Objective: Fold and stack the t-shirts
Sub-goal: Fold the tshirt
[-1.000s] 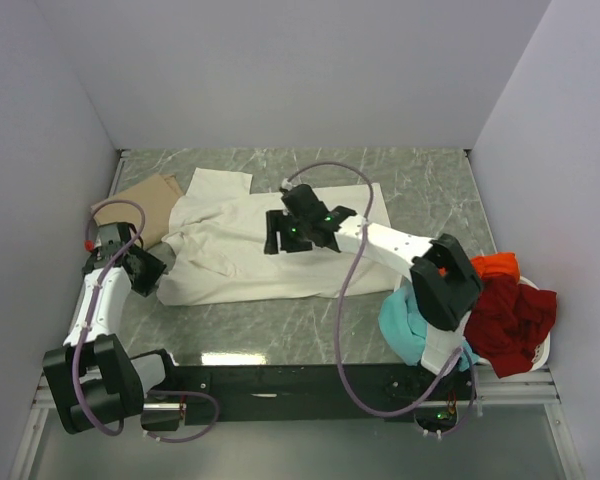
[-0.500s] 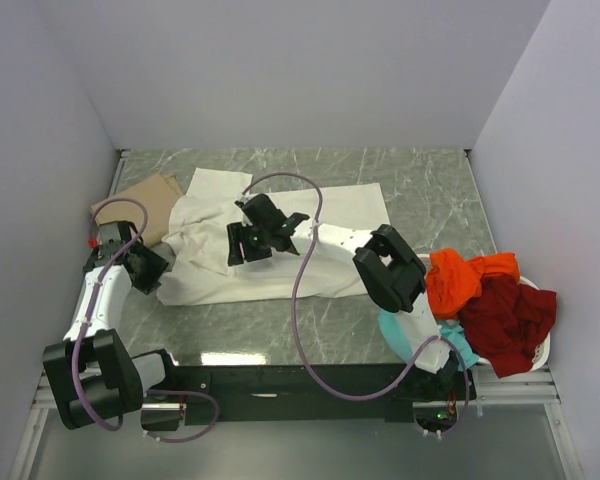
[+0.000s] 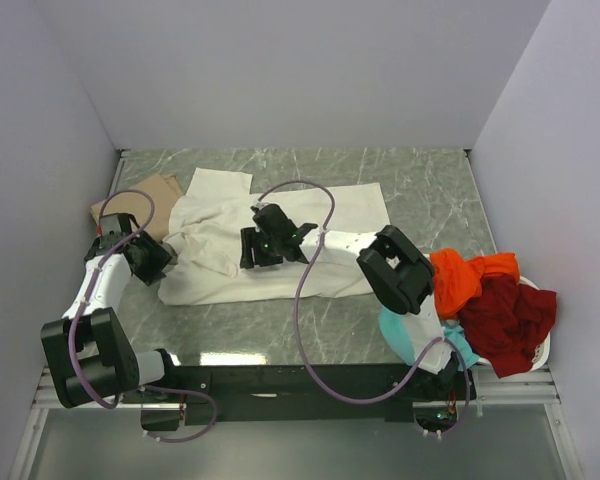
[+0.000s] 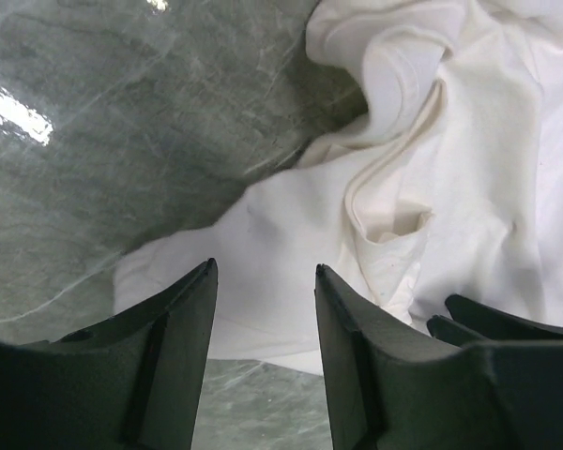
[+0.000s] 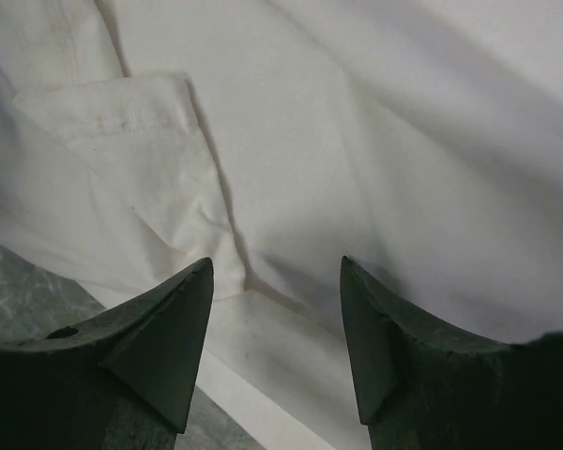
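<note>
A large cream-white t-shirt [image 3: 310,235] lies rumpled across the middle of the table. A tan t-shirt [image 3: 140,195] lies flat at the back left. My left gripper [image 3: 163,263] is at the cream shirt's left edge. In the left wrist view the left gripper [image 4: 263,274] is open over the shirt's hem [image 4: 263,309], with nothing between its fingers. My right gripper [image 3: 256,254] hangs over the shirt's middle. The right wrist view shows the right gripper [image 5: 276,267] open above a folded layer [image 5: 263,337] of the cream shirt [image 5: 375,169].
At the right, an orange shirt [image 3: 463,277] and a dark red shirt [image 3: 508,318] are heaped in a white basket [image 3: 542,350]. A teal shirt [image 3: 404,337] hangs beside it. Grey walls close in the marble table [image 3: 430,190] on three sides.
My right arm has swung left across the cream shirt and its jaws have narrowed a little. The left gripper has shifted slightly toward the shirt's edge.
</note>
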Controlling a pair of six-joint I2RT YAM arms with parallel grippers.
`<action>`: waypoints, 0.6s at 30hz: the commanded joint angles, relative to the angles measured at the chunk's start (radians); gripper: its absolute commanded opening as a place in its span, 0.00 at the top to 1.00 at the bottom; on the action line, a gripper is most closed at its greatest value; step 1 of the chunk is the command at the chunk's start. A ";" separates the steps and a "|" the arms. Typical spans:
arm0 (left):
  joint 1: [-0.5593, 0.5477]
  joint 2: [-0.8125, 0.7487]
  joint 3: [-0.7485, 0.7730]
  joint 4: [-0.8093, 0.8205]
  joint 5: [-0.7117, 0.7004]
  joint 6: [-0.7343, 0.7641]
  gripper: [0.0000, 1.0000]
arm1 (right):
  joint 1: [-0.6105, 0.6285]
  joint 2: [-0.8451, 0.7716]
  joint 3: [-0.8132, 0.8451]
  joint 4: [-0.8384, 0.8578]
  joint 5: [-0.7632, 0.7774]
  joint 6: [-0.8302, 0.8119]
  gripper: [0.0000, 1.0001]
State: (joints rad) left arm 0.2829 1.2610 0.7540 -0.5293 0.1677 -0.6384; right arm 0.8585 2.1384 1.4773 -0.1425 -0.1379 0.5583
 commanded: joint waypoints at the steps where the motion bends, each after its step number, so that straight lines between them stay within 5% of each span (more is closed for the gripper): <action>1: 0.002 0.008 0.056 0.019 -0.019 0.040 0.48 | -0.058 -0.011 -0.116 -0.121 0.106 0.028 0.36; 6: 0.002 -0.008 0.027 0.032 -0.042 0.042 0.48 | -0.137 -0.077 -0.230 -0.112 0.133 0.035 0.36; 13: -0.007 0.006 -0.034 0.147 0.142 0.009 0.48 | -0.168 -0.130 -0.304 -0.106 0.136 -0.004 0.36; 18: -0.033 0.025 -0.070 0.157 0.151 -0.003 0.49 | -0.148 -0.211 -0.310 -0.098 0.113 -0.047 0.33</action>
State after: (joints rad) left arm 0.2653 1.2819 0.7078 -0.4152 0.2710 -0.6296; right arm 0.7006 1.9560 1.2171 -0.0864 -0.0853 0.5728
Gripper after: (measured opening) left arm 0.513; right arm 0.658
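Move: The t-shirt lies spread under the right hand's open fingers, its middle about 7 cm to the right, 2 cm ahead and 2 cm below. Its loose left end lies some 18 cm to the left and 10 cm back; the sleeve at its far edge is about 18 cm ahead and 7 cm left. From the left hand, the t-shirt's middle is roughly 28 cm right, 8 cm ahead and 6 cm down. Rightward and a little forward, about 10 cm, the right hand sweeps low and level with its open fingers bearing on the t-shirt, dragging the cloth along, quick at first and then slowing, while it turns some 12 degrees clockwise. The left hand, still open, drifts about 2 cm right over the cloth's left end. ##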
